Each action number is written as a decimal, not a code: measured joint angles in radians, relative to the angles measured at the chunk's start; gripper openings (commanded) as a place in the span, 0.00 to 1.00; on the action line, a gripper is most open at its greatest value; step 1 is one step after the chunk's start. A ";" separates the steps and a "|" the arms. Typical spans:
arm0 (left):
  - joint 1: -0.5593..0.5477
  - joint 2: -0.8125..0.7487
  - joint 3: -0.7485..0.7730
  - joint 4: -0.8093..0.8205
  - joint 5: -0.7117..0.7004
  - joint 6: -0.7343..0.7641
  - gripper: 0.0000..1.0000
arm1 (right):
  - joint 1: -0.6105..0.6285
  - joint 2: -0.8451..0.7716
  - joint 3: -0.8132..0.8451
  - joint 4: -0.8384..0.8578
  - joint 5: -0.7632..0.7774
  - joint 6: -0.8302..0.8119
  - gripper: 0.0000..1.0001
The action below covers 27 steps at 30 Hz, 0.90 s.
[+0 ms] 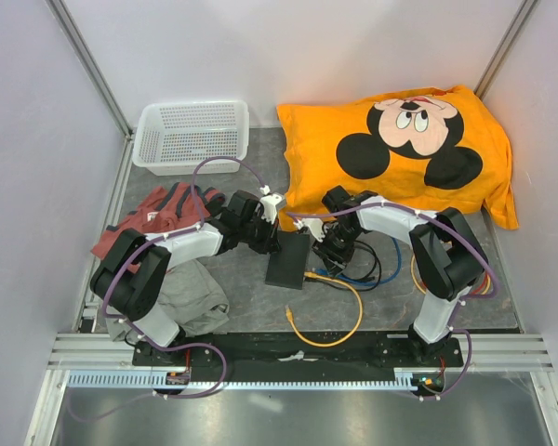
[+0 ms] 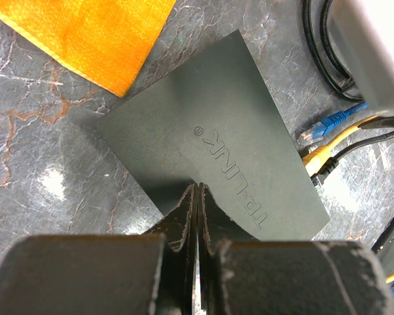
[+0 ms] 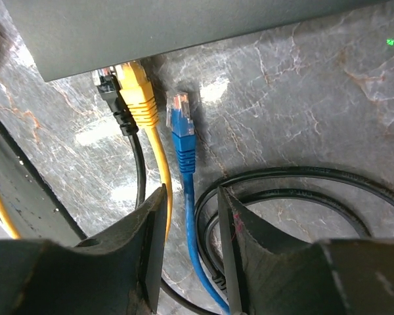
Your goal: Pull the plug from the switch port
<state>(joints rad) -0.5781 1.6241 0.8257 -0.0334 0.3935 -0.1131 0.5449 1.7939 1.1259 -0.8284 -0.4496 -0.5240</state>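
Observation:
The flat black switch (image 1: pixel 288 260) lies on the table between the arms; its top reads TP-LINK in the left wrist view (image 2: pixel 217 131). My left gripper (image 2: pixel 197 187) is shut and empty, its tips resting on the switch's top near one edge. In the right wrist view a yellow plug (image 3: pixel 136 92) and a black plug (image 3: pixel 111 88) sit in the switch's side (image 3: pixel 151 26). A blue plug (image 3: pixel 180 121) lies loose on the table, a short gap from the switch. My right gripper (image 3: pixel 192 197) is open, its fingers on either side of the blue cable without pinching it.
An orange Mickey Mouse pillow (image 1: pixel 409 149) lies at the back right and a white basket (image 1: pixel 191 135) at the back left. Red cloth (image 1: pixel 153 214) and grey cloth (image 1: pixel 191 297) lie by the left arm. Black cable coils (image 3: pixel 302 190) and a yellow cable loop (image 1: pixel 339 321) lie near the right gripper.

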 measured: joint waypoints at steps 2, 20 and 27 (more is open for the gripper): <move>0.000 0.000 0.001 0.000 0.000 0.000 0.02 | 0.003 0.000 -0.005 0.007 0.004 0.000 0.29; 0.000 0.007 0.008 -0.001 0.000 0.000 0.02 | -0.156 -0.431 0.149 0.025 0.129 -0.011 0.00; -0.001 0.024 0.026 -0.001 0.001 0.000 0.02 | -0.288 -0.518 0.231 0.083 0.325 -0.026 0.00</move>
<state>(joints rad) -0.5793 1.6478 0.8516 -0.0345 0.3943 -0.1127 0.2573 1.2755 1.3567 -0.7452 -0.1246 -0.5495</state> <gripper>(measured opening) 0.022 0.011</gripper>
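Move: The blue plug lies loose on the table, already out of the switch, about 3 cm left of the open right fingers, level with them fore-and-aft and 1 cm lower; its cable passes between them. Also about 1 cm below this hand, the yellow plug is some 6 cm left and 2 cm back, the switch's middle 11 cm left and 2 cm ahead, and the black coil 6 cm right and 4 cm ahead. From the left hand the blue plug is about 12 cm right, 5 cm back and 3 cm below. The right fingers shut on the blue cable just behind the plug's boot while barely shifting, then whip it up some 24 cm and, as they climb, forward about 13 cm and right about 11 cm, away from the switch and over towards the orange pillow. The wrist swings the fingertips up and outward by roughly 50 degrees, keeping the pinch. ##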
